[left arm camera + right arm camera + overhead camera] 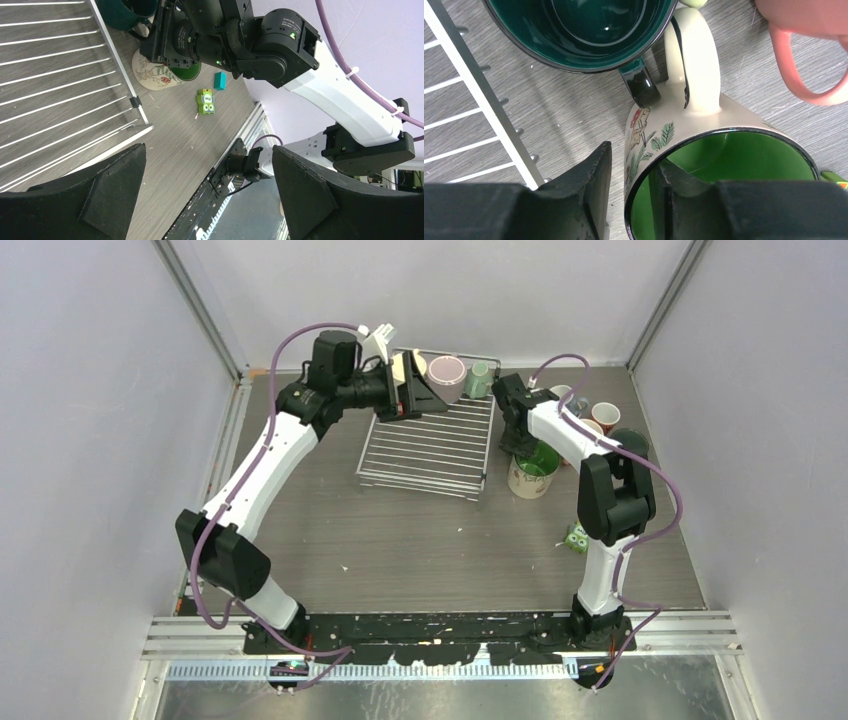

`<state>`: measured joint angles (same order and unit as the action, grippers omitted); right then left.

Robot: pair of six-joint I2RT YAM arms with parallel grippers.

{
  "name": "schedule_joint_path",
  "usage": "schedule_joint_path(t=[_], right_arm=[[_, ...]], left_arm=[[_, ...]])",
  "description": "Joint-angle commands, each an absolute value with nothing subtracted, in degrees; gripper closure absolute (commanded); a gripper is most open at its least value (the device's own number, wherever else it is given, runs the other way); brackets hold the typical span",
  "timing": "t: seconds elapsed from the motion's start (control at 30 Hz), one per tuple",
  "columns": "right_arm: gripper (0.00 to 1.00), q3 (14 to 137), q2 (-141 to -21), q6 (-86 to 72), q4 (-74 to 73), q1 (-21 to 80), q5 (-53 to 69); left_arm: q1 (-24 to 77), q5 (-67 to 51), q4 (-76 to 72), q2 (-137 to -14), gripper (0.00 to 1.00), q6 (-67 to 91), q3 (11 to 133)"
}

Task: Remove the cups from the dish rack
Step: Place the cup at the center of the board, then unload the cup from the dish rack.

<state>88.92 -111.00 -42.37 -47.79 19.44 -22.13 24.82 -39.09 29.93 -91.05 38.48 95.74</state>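
The silver wire dish rack (pixel 430 450) lies mid-table. At its back edge stand a cream cup (pixel 409 366), a mauve cup (pixel 447 374) and a pale green cup (pixel 481 380). My left gripper (pixel 418 390) hovers there by the cream cup, open wide with nothing between its fingers (pixel 120 185). Right of the rack a cream cup with a green inside (pixel 724 150) stands on the table. My right gripper (pixel 634 157) straddles its wall, one finger inside, the other outside with a gap, so it is open. A dark teal cup (pixel 589 25) and a salmon cup (pixel 809 30) stand just beyond.
More cups (pixel 604 416) cluster at the back right behind the right arm. A small green toy block (pixel 576 537) and a teal block (pixel 220 80) lie on the table to the right. The rack's corner rail (pixel 479 100) runs close to my right gripper.
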Motion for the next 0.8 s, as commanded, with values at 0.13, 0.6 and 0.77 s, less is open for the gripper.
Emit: schedule_joint_path(t=[0.13,0.6,0.77], right_arm=[[0.48,89.40,-104.53,-42.32,-46.30,19.41,-23.43],[0.09,85.02,-92.37,-40.69,-46.45,19.49,-20.38],[0.00,84.74,-87.89,-39.51,-47.09,19.47,-19.07]], left_arm=[[25.76,-38.77,30.68,-91.82,0.01,36.67,96.50],[26.02,-25.68,37.28,-95.90,0.01,31.08,103.59],[25.93,-15.81,40.68,-98.62,0.01,28.71,107.86]])
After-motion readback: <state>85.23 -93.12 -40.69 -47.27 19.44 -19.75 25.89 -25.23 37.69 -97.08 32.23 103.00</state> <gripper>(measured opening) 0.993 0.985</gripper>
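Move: My right hand's fingers straddle the cream floral cup's wall, on its rack side; the cup's middle is about 4 cm right, 2 back and 3 down. The dark green cup stands roughly 6 cm ahead and 1 right, the salmon cup 3 ahead and 13 right. From my left hand, high up, the pink-rimmed cup in the rack lies some 22 cm ahead, 1 right and 26 down; the cream rack cup stands 8 cm left of it and 2 farther out. I spread my right fingers from about a third open to fully wide and lift them off the floral cup's wall, rising some 10 cm, easing slightly back late and tilting the fingertips up and outward. Meanwhile my open left hand sinks about 3 cm, then swings forward some 4 cm towards the cups left in the rack, rolling and turning a little counter-clockwise. ##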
